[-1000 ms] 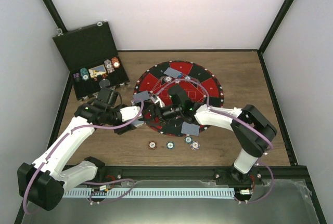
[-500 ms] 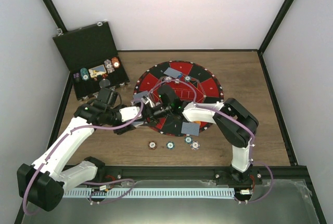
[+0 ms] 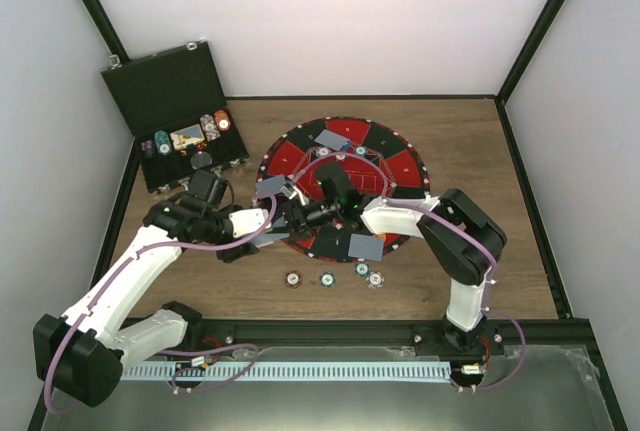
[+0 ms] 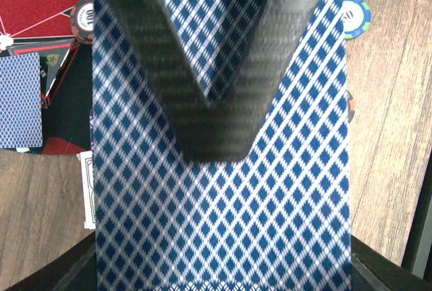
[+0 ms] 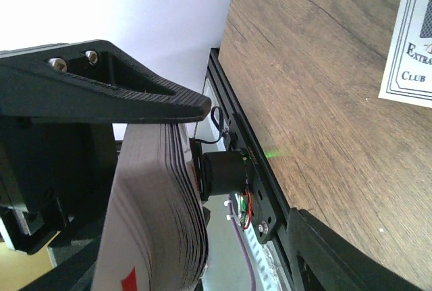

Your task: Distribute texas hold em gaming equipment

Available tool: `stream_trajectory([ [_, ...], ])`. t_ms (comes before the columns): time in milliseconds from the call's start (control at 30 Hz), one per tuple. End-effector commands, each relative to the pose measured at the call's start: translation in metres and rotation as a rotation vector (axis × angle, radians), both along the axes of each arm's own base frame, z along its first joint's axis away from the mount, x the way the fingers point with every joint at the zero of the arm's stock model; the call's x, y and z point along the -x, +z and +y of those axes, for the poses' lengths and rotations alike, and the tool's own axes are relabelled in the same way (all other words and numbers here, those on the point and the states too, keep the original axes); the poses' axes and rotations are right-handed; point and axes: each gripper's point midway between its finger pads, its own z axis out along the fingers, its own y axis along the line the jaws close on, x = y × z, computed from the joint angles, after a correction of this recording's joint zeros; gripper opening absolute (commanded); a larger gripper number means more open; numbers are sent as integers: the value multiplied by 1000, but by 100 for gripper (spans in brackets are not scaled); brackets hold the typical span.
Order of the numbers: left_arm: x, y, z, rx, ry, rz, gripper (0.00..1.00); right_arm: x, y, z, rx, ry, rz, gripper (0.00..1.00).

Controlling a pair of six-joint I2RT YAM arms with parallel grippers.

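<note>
My left gripper [image 3: 262,228] is shut on a deck of blue-diamond-backed playing cards [image 4: 223,230]; one black finger [image 4: 209,102] lies across the top card. My right gripper [image 3: 292,216] meets it over the mat's left rim. In the right wrist view the deck's edge [image 5: 158,210] sits against the upper finger [image 5: 128,82], and the lower finger [image 5: 337,250] stands well apart, so the jaws are open. Single cards [image 3: 272,185] [image 3: 330,138] [image 3: 366,247] lie on the mat. Several chips [image 3: 327,278] sit in a row on the wood in front.
The round red-and-black mat [image 3: 400,166] fills mid-table. The open black case [image 3: 165,86] stands at the back left with chips [image 3: 210,126] in its tray. A teal chip [image 4: 356,15] and a white printed card [image 5: 412,41] lie on the wood nearby.
The right arm has barely moved and its gripper is still at the deck, with its jaws narrowing. The left gripper has kept its hold and barely moved.
</note>
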Motion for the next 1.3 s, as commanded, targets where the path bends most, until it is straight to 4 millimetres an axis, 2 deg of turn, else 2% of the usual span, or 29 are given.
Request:
stream_trajectory([
  [0, -5, 18, -7, 54, -21, -66, 16, -1, -10, -15, 50, -38, 14, 56],
  [367, -8, 16, -6, 43, -16, -75, 16, 1, 24, -24, 13, -73, -25, 45],
  [500, -9, 17, -5, 40, -13, -85, 16, 2, 26, -28, 24, -90, -27, 35],
  [733, -8, 16, -3, 30, -11, -83, 16, 1, 30, -36, 33, -111, -33, 12],
  [900, -10, 13, -1, 15, -6, -87, 16, -2, 33, -47, 42, -135, -41, 1],
  [1033, -10, 10, 1, 3, -2, -86, 16, -8, 37, -57, 48, -159, -53, 1],
  [1267, -7, 7, 8, -31, 4, -90, 16, -36, 35, -79, 72, -233, -72, 1],
])
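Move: The right hand is already at the deck held in the left gripper. The middle of the top card lies some 3 cm to its left, about 1 cm back and just below. The chip group on the mat is about 4 cm right, 2 cm ahead and 13 cm down, and the nearest dealt card 8 cm ahead, 4 cm left. From the left hand, the top card's middle is about 4 cm right, roughly level with it. With one fingertip already on the back of the top card and the other below, the right hand eases off to the right and up while its half-open fingers shut completely, pinching the card at its right-hand end. Still gripping, it draws the card away from the deck and out over the mat, about 6.5 cm right and some 4 cm up in all, with a late 2 cm forward and a clockwise turn of about 10 degrees, as the left gripper keeps its hold on the deck almost in place. ##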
